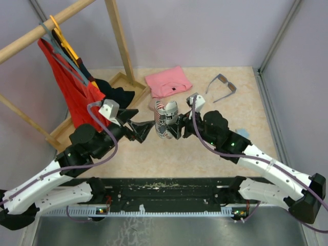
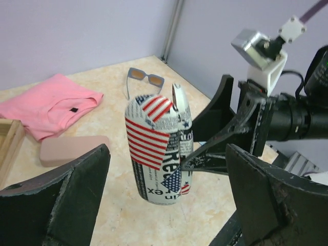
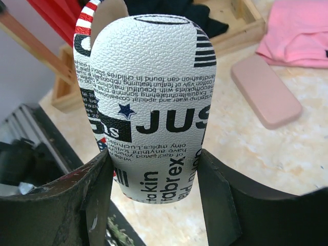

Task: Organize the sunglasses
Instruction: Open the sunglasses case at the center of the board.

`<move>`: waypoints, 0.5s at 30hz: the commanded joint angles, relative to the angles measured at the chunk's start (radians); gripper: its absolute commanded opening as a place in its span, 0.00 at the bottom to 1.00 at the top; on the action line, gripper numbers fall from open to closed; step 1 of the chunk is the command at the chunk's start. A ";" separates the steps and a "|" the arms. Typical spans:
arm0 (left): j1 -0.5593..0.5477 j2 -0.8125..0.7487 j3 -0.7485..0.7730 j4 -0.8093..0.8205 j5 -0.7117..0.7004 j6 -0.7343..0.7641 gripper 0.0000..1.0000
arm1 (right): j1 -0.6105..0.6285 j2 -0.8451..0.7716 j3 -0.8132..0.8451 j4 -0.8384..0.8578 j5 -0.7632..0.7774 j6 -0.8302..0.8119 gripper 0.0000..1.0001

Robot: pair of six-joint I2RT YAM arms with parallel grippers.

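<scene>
The grey-blue sunglasses (image 1: 222,87) (image 2: 145,79) lie on the table at the far right, apart from both arms. A flag-patterned case (image 1: 165,119) (image 2: 156,148) (image 3: 148,102) is held upright in the air above the table's middle, its lid slightly ajar at the top. My right gripper (image 1: 177,125) (image 3: 154,195) is shut on the case's lower part, a finger pressing each side. My left gripper (image 1: 142,130) (image 2: 169,202) is open wide just left of the case, and its fingers (image 2: 77,195) do not touch it. No brown-framed pair shows.
A pink case (image 2: 72,148) (image 3: 264,97) lies flat behind the upright one. A pink cloth (image 1: 168,81) lies at the back. A wooden tray (image 1: 120,82) with dark clothes and a rack with a red garment (image 1: 66,77) stand at the back left.
</scene>
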 commanded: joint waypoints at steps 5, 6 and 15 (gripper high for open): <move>-0.002 -0.065 -0.006 -0.134 -0.169 -0.081 1.00 | -0.002 -0.003 0.065 -0.186 0.220 -0.168 0.00; -0.002 -0.077 -0.013 -0.144 -0.182 -0.093 1.00 | -0.002 0.024 0.091 -0.246 0.282 -0.177 0.00; -0.002 -0.172 -0.049 -0.264 -0.341 -0.175 1.00 | 0.191 0.404 0.312 -0.723 0.850 -0.133 0.00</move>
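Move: The right hand already holds the opened, print-covered sunglasses case by its near panel; the case's middle is about 1 cm ahead of that hand, 2 cm left and 4 cm higher. On the board some 26 cm below, the closed pink case lies about 20 cm ahead and 7 cm left, the pink shirt roughly 34 cm ahead and 1 cm left. From the free left hand, the sunglasses case is about 8 cm right, 4 cm ahead and 5 cm lower. Keeping its pinch on one panel of the sunglasses case, the right hand carries it down about 9 cm and 6 cm to the right, easing a little forward, while the wrist tips the fingers downward by some 40 degrees and swings clockwise. The left hand, already wide open, backs away from the case to the left and somewhat down, turning counter-clockwise. ##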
